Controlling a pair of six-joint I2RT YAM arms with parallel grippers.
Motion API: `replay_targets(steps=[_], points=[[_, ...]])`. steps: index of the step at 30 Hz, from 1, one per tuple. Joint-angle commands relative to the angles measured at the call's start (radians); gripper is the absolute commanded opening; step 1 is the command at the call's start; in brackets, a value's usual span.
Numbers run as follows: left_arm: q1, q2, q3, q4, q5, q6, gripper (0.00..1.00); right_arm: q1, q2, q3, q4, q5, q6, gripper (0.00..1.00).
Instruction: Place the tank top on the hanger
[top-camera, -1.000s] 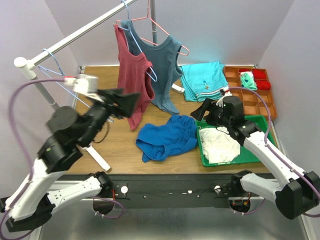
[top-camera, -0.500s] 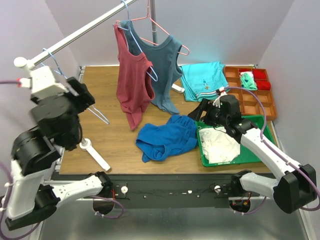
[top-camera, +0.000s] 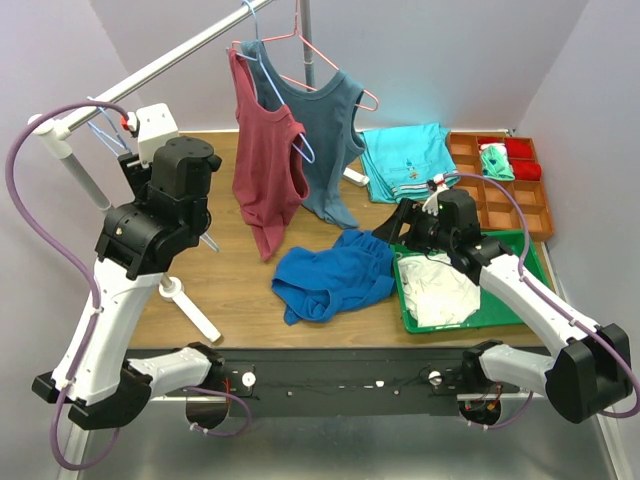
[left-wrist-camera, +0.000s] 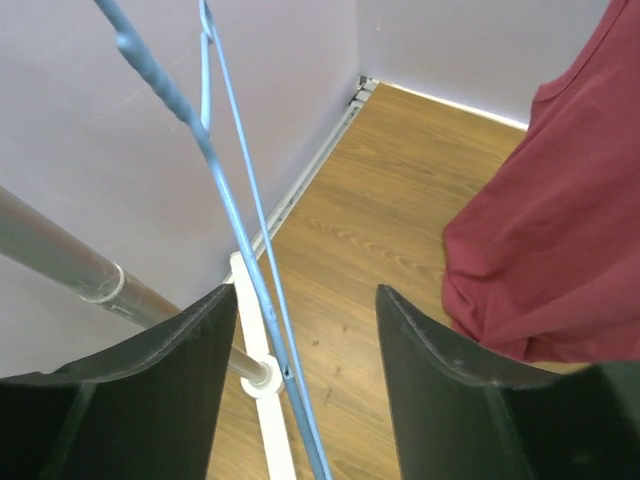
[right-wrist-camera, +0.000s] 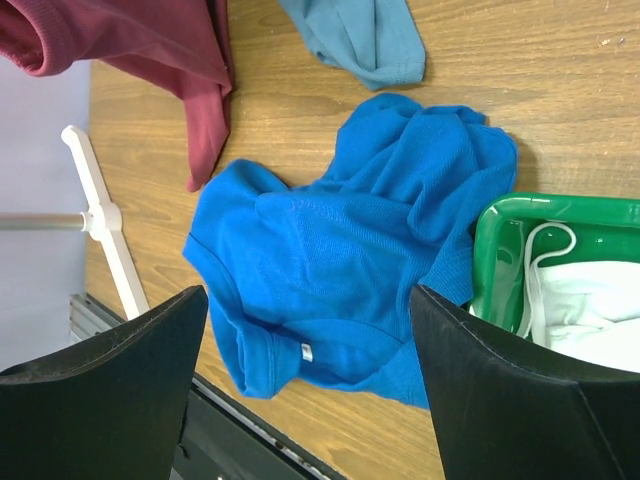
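The royal-blue tank top (top-camera: 330, 275) lies crumpled on the wooden table, left of the green tray; it fills the middle of the right wrist view (right-wrist-camera: 330, 260). My right gripper (top-camera: 400, 222) hovers open just above its right edge, with the top between the fingers (right-wrist-camera: 305, 300). The light-blue wire hanger (top-camera: 103, 122) hangs on the rail at the left. My left gripper (top-camera: 135, 160) is raised beside it and open. In the left wrist view the hanger's wires (left-wrist-camera: 250, 270) run between the open fingers (left-wrist-camera: 305, 380), nearer the left one.
A maroon top (top-camera: 265, 170) and a teal-grey top (top-camera: 325, 130) hang on hangers from the metal rail (top-camera: 160, 65). Folded turquoise clothes (top-camera: 405, 160), an orange compartment box (top-camera: 510, 195) and a green tray (top-camera: 520, 245) with white cloth sit right. The rack's white foot (top-camera: 190, 310) lies front left.
My left arm has swung down and left from over the table to the hanger at the rail's left end. My right gripper has edged left towards the tank top.
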Motion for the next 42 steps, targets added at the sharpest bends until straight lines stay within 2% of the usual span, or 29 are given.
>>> replay_targets(steps=[1, 2, 4, 10, 13, 16, 17, 18, 24, 31, 42], points=[[0.031, -0.021, -0.057, 0.083, 0.053, 0.022, 0.58, 0.001, 0.007, 0.044, -0.013, -0.018, -0.036, 0.89], [0.034, -0.016, -0.057, 0.082, 0.055, 0.022, 0.53, 0.001, 0.01, 0.047, -0.011, -0.018, -0.037, 0.89], [0.04, -0.008, -0.063, 0.088, 0.054, 0.025, 0.49, 0.001, 0.01, 0.049, -0.013, -0.02, -0.04, 0.89], [0.053, -0.008, -0.077, 0.123, 0.043, 0.039, 0.45, 0.001, 0.015, 0.049, -0.017, -0.025, -0.048, 0.89], [0.053, -0.008, -0.07, 0.137, 0.04, 0.052, 0.32, 0.001, 0.015, 0.045, -0.022, -0.025, -0.051, 0.89], [0.053, -0.01, -0.054, 0.155, 0.052, 0.072, 0.12, 0.001, 0.016, 0.05, -0.03, -0.023, -0.056, 0.89], [0.053, -0.007, -0.05, 0.165, 0.058, 0.082, 0.02, 0.001, 0.015, 0.05, -0.028, -0.022, -0.059, 0.89], [0.053, -0.007, -0.042, 0.169, 0.064, 0.091, 0.0, 0.001, 0.015, 0.052, -0.03, -0.022, -0.059, 0.89], [0.053, -0.007, 0.015, 0.218, 0.121, 0.148, 0.0, 0.001, 0.015, 0.055, -0.025, -0.02, -0.057, 0.89], [0.051, -0.019, 0.015, 0.281, 0.253, 0.195, 0.0, 0.001, 0.012, 0.041, -0.016, -0.011, -0.047, 0.89], [0.051, -0.122, -0.114, 0.317, 0.532, 0.177, 0.0, 0.001, 0.015, 0.035, -0.022, -0.003, -0.048, 0.89]])
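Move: The empty blue hanger is nearly between the left hand's open fingers, its near slanting strut about 2 cm ahead, 1 cm left and level in height. The rack's post stands about 9 cm left and 2 cm back of the hand. The red tank top hangs some 17 cm right, 10 cm farther out and 15 cm lower. From the idle right hand, the same strut is roughly 40 cm left, 1 cm ahead and 25 cm higher. The left hand eases forward about 2 cm with a slight dip, and its wide-open fingers shut on the near strut of the empty blue hanger. Keeping that pinch, it rises about 4 cm and then swings some 5 cm to the right, away from the rack's post and towards the red tank top, while the wrist turns about 20 degrees clockwise and tips up slightly. ##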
